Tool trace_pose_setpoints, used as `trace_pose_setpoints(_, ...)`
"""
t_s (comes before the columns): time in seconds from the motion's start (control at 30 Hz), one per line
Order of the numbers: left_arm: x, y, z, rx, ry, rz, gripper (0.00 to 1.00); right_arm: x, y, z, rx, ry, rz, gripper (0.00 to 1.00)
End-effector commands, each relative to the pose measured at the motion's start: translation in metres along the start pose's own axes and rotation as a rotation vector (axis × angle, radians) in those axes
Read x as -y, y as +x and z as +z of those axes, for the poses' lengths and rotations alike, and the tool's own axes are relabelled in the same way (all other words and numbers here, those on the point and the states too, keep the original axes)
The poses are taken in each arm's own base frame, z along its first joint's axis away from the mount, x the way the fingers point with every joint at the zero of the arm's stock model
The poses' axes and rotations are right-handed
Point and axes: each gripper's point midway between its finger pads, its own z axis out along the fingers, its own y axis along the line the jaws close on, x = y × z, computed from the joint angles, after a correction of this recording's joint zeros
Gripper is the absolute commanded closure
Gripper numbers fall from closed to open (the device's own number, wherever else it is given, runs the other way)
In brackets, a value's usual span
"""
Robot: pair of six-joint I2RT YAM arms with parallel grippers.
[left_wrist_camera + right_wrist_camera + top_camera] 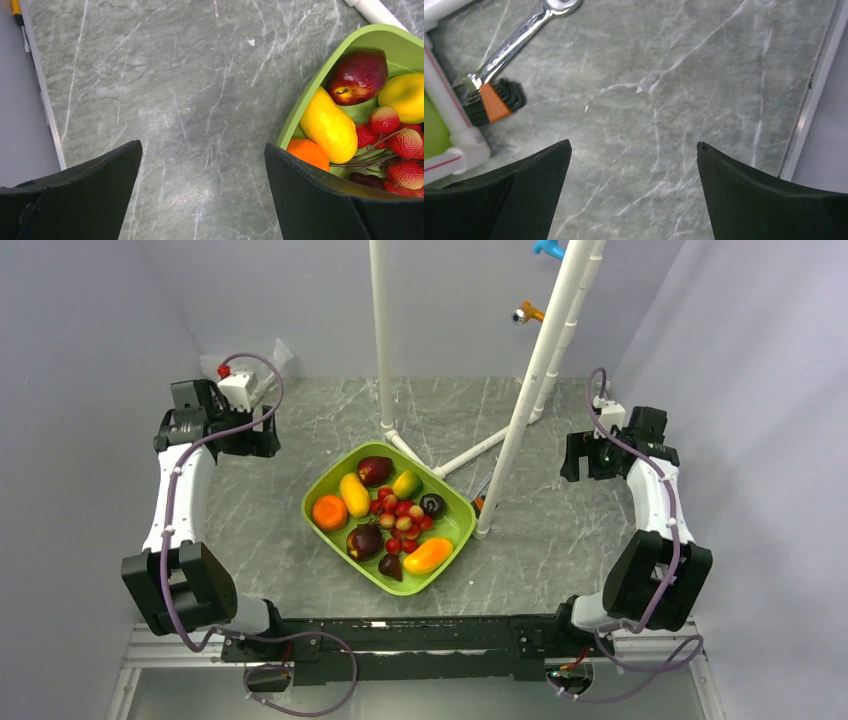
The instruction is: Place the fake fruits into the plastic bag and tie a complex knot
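The fake fruits lie in a lime green tray (pixel 455 505) at mid-table: an orange (pixel 329 511), a yellow oblong (pixel 354 494), an orange oblong (pixel 428 555), maroon ones (pixel 375 470), a green-yellow one (pixel 405 483) and red berries (pixel 400 515). The left wrist view shows the tray's rim (pixel 320 75), a maroon fruit (pixel 357 75) and the yellow oblong (pixel 327 125). My left gripper (pixel 255 440) (pixel 203 145) is open and empty over bare table left of the tray. My right gripper (pixel 590 460) (pixel 634 143) is open and empty over bare table right of it. A scrap of clear plastic (pixel 283 353) at the back wall may be the bag. No knot shows.
A white pipe frame (pixel 530 390) stands behind and right of the tray, with one foot beside the tray's right edge. A wrench (pixel 519 40) and a black hex key set in an orange holder (pixel 491 102) lie near that foot. The table's side edges (pixel 45 100) (pixel 809 100) are close.
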Motion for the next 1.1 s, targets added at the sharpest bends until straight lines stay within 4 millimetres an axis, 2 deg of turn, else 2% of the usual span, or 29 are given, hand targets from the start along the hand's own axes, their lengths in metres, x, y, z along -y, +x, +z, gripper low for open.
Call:
trace_pose_setpoints(0.0,0.008,-0.009,-0.012,0.054,0.003,0.049,0.01,-0.029,-0.01,-0.036,0.011,-0.109,-0.079,0.0)
trace_pose_setpoints(0.13,0.02,-0.009,-0.021,0.062,0.013,0.05,0.01,-0.084,-0.009,-0.089,0.036,-0.315,-0.158,0.0)
trace_pose_setpoints(0.2,0.024,-0.012,-0.026,0.093,0.017,0.046,0.01,-0.104,-0.004,-0.111,0.042,-0.378,-0.202,0.0)
trace_pose_setpoints(0.3,0.032,-0.017,-0.031,0.133,0.025,0.053,0.01,-0.118,-0.001,-0.137,0.091,-0.376,-0.273,0.0)
trace_pose_setpoints(0.4,0.038,-0.022,-0.034,0.148,0.029,0.06,0.01,-0.142,0.006,-0.167,0.149,-0.415,-0.353,0.0)
trace_pose_setpoints(0.57,0.042,-0.026,-0.033,0.161,0.038,0.059,0.01,-0.188,0.033,-0.202,0.257,-0.549,-0.497,0.0)
trace_pose_setpoints(0.73,0.047,-0.028,-0.031,0.16,0.058,0.045,0.01,-0.222,0.046,-0.204,0.317,-0.738,-0.544,0.01)
trace_pose_setpoints(0.87,0.046,-0.031,-0.028,0.156,0.055,0.026,0.01,-0.234,0.057,-0.17,0.266,-0.79,-0.601,0.01)
trace_pose_setpoints(1.0,0.042,-0.03,-0.025,0.139,0.029,0.014,0.01,-0.256,0.072,-0.167,0.255,-0.877,-0.678,0.01)
trace_pose_setpoints(1.07,0.041,-0.027,-0.024,0.142,0.021,0.012,0.01,-0.263,0.069,-0.161,0.283,-0.866,-0.702,0.0)
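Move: The orange mango in the green tray is about 32 cm left of the right gripper, 14 cm back and some 12 cm lower. The foot of the white pole stands about 19 cm left of that gripper and 7 cm back. The brush is about 20 cm left and level with it, and the small brown fruit is 8 cm beyond the mango to the left and 2 cm nearer the bases. From the left gripper, the mango lies about 35 cm right, 15 cm back and 17 cm below. Swing the open right gripper back and left, some 30 cm in all, towards the tray's mango end on the near side of the pole foot. Lift it about 13 cm on the way, then let it sink 6 cm, turning the hand 60 degrees counter-clockwise. Ease the open left gripper about 4 cm right towards the tray, rising slightly. ##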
